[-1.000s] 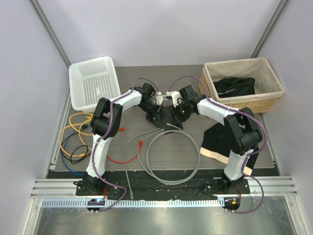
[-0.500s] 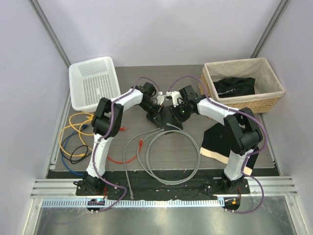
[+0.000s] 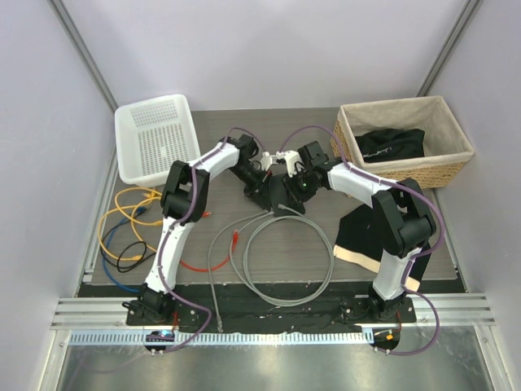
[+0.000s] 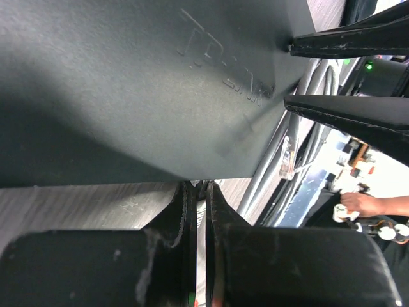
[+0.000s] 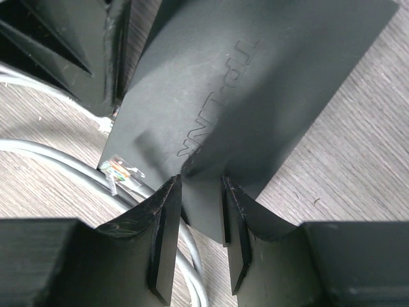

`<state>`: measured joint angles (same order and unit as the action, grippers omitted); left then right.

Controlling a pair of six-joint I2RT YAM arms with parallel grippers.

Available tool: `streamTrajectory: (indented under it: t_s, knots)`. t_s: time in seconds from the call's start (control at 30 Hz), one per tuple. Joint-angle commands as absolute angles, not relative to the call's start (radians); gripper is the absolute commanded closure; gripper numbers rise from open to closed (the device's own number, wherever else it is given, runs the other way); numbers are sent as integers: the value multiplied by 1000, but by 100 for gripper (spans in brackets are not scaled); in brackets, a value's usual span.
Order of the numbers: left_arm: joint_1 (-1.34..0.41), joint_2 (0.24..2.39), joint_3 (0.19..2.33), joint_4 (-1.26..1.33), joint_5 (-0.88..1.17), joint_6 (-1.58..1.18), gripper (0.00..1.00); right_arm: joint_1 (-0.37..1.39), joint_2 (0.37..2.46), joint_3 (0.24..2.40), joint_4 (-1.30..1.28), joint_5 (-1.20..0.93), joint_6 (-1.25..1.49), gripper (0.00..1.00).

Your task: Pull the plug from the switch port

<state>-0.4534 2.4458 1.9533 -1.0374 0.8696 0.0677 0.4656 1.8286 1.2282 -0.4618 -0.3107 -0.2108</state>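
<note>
The switch [image 3: 281,198] is a flat matte-black box lying mid-table between both arms. My right gripper [image 5: 201,182] is part open at one edge of the switch [image 5: 255,83]. My left gripper [image 4: 199,185] is shut, its tips against the opposite edge of the switch [image 4: 128,83], with nothing visible between them. A clear plug [image 5: 121,169] on the grey cable [image 3: 289,261] lies just outside the switch's corner, apart from the box. In the left wrist view the plug [image 4: 287,157] sits beside the grey cable, below the right gripper's fingers [image 4: 358,38].
A white plastic basket [image 3: 156,138] stands at the back left and a wicker basket [image 3: 404,142] holding dark cloth at the back right. A black-and-cream cloth [image 3: 358,236] lies by the right arm. Coloured cables [image 3: 126,232] are piled at the left.
The left arm's elbow has swung a little to the right and up. Both grippers stay at the switch, with no change in their jaws.
</note>
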Motion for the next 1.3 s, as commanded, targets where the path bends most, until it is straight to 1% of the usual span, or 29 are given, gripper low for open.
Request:
streamTrajectory:
  t_s: [0.0, 0.07, 0.1, 0.2, 0.27, 0.4, 0.5, 0.67, 0.77, 0.87, 1.03, 1.23, 1.27]
  knots:
    - [-433, 2500, 1962, -983, 643, 141, 100, 476, 1853, 1192, -505, -279, -225, 62]
    - [-442, 2476, 1910, -971, 675, 126, 100, 476, 1842, 1177, -500, -278, -229, 62]
    - [-446, 2464, 1851, -962, 687, 120, 100, 476, 1839, 1172, -497, -276, -229, 62]
    - [-454, 2436, 1799, -930, 712, 95, 100, 476, 1835, 1164, -494, -276, -229, 62]
    - [-453, 2447, 1827, -940, 694, 107, 100, 476, 1836, 1170, -494, -276, -229, 62]
    - [-454, 2490, 2004, -986, 640, 141, 100, 477, 1842, 1177, -495, -279, -227, 62]
    - [-454, 2491, 2046, -988, 611, 156, 100, 476, 1833, 1172, -495, -278, -227, 62]
    - [-446, 2442, 2013, -1028, 614, 193, 100, 477, 1822, 1152, -489, -273, -232, 62]
    - [-426, 2341, 2008, -1057, 630, 221, 100, 477, 1824, 1154, -489, -275, -233, 62]
    - [-396, 2275, 2075, -1166, 682, 276, 100, 477, 1838, 1163, -488, -282, -235, 62]
    - [-347, 2183, 2147, -1285, 696, 342, 100, 477, 1879, 1201, -488, -295, -226, 62]
    - [-269, 2163, 2460, -1578, 608, 488, 100, 479, 1901, 1253, -495, -290, -221, 62]
    - [-253, 2154, 2476, -1662, 576, 532, 100, 477, 1899, 1253, -494, -288, -225, 62]
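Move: Between the left fingers sits the grey plug, already pinched at the switch's left-hand edge. The switch's middle is some 4 cm to this hand's right and 2 cm ahead; a second grey plug is about 2 cm back and 1 cm right, and a red plug about 9 cm back and 10 cm left, slightly lower. From the right hand, poised over the switch, the pinched plug lies about 6 cm left, 1 cm ahead and a little lower. Working the pinched plug at the switch's edge, the left hand eases back under 1 cm, then about 3 cm forward with a slight tilt. It then sweeps up and away, ending about 15 cm higher, 9 cm forward and 8 cm left of its start, the fingertips swinging roughly 35 degrees upward, still shut on the plug. The right hand keeps its part-open fingers on the switch, shifting barely a centimetre at the last. ##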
